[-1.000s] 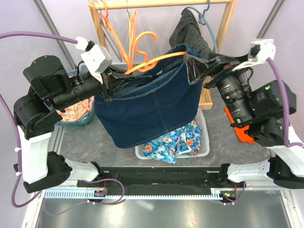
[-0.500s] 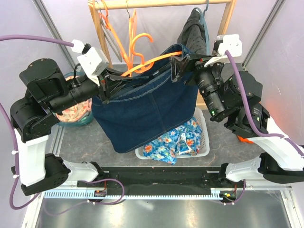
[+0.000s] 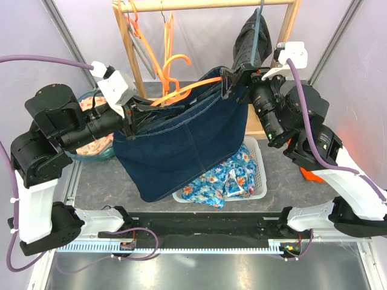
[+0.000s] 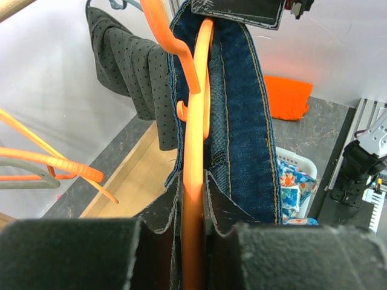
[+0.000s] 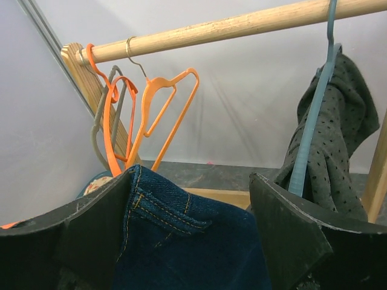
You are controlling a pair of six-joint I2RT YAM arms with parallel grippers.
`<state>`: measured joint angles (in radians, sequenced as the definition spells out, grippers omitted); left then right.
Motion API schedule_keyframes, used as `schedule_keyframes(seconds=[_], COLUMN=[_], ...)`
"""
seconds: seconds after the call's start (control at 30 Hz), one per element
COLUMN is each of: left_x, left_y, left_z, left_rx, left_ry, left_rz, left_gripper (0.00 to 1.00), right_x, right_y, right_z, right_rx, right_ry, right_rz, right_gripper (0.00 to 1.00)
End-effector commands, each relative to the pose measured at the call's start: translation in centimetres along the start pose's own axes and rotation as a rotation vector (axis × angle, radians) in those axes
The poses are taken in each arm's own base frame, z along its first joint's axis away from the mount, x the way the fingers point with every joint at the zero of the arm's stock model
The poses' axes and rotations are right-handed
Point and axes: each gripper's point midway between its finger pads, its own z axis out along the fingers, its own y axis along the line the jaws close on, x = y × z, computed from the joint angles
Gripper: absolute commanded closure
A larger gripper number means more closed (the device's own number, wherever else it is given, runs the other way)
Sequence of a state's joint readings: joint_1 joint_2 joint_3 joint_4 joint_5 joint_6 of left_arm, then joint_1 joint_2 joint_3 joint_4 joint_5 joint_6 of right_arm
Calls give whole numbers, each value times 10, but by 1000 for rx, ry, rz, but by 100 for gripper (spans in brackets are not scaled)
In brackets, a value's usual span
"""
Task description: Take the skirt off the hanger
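Observation:
A dark blue denim skirt (image 3: 181,151) hangs on an orange hanger (image 3: 184,89) in front of the rack. My left gripper (image 3: 134,115) is shut on the hanger's left arm; in the left wrist view the orange bar (image 4: 195,151) runs straight between my pads (image 4: 166,208), with the skirt's waistband (image 4: 242,121) draped over it. My right gripper (image 3: 233,81) is open at the skirt's right top corner. In the right wrist view the waistband corner (image 5: 175,235) sits between the wide-spread fingers (image 5: 91,229), resting against the left one.
Behind the skirt, a wooden rail (image 5: 242,24) carries spare orange hangers (image 3: 169,60) and a grey dotted garment (image 3: 249,36) on a blue hanger. A white basket (image 3: 259,181) of floral cloth lies below. A teal bowl (image 3: 91,148) stands at left, an orange cloth (image 3: 309,175) at right.
My right arm has swung left and down, bringing its open jaws around the skirt's right waistband corner. The skirt and hanger have shifted slightly left. The left grip is unchanged.

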<state>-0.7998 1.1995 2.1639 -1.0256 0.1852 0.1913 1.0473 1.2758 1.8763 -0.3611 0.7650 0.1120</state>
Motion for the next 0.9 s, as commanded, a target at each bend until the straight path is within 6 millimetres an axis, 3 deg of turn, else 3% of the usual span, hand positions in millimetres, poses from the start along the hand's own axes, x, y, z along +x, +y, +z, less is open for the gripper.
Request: schedule_keyframes(seconds=[0.0,0.07,0.13,0.17,0.2,0.3,0.4,0.57,0.6,0.63,0.67,0.7,0.73,0.77,0.87], left_x=[-38,-38,-36,-37,-36,-33,-25,1,8,11,12,11,12,15,17], left_y=[2,2,1,2,2,2,0,-2,-4,-6,-7,-9,-9,-9,-10], left_z=[-9,-10,-8,-9,-8,-7,-1,12,13,17,18,19,21,26,32], left_rx=[-9,-10,-7,-9,-9,-8,3,38,50,60,68,80,84,87,100], left_ry=[-144,-146,-139,-141,-139,-132,-105,-4,19,31,32,30,36,45,54], left_rz=[7,9,8,10,9,11,24,61,55,53,53,50,50,46,50], left_gripper=[98,98,98,98,98,98,98,98,98,98,98,98,98,98,98], right_x=[14,22,28,35,38,48,49,24,21,-6,9,5,-16,-8,-15], right_y=[4,7,6,8,8,9,14,36,48,56,70,82,89,109,132], right_z=[7,8,9,10,10,12,15,18,17,13,19,16,10,5,-12], right_rx=[-22,-33,-35,-46,-42,-38,-57,-145,-201,-244,-270,-316,-343,-388,-442], right_ry=[33,54,67,81,86,104,108,82,89,54,109,113,78,99,90], right_rz=[17,26,33,31,39,44,45,68,73,117,94,101,119,112,125], right_gripper=[15,17,29,39,65,88,93,97,98,99,100,100,100,100,100])
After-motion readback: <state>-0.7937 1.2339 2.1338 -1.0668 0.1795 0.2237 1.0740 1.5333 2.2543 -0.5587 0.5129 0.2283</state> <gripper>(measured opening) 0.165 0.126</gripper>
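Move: The jeans' right waist end lies between the right hand's open fingers, about 1 cm ahead, 2 cm left and 3 cm below their middle. The held hanger's orange hook stands some 12 cm left, about level fore-and-aft and 2 cm above; the grey dotted garment hangs about 13 cm ahead, 5 cm right and 5 cm lower. From the left hand, still gripping the orange hanger, that waist end is roughly 8 cm ahead and 13 cm right, at about its height. The right fingers shut on the jeans' right waist end and pinch it as the hand sinks about 3 cm and drifts left. Keeping hold, it then pulls the denim up some 5 cm and left towards the hook, speeding up and swinging about 10 degrees counter-clockwise. The left hand keeps its grip on the hanger, sinking 2 to 3 cm with a slight tilt. ##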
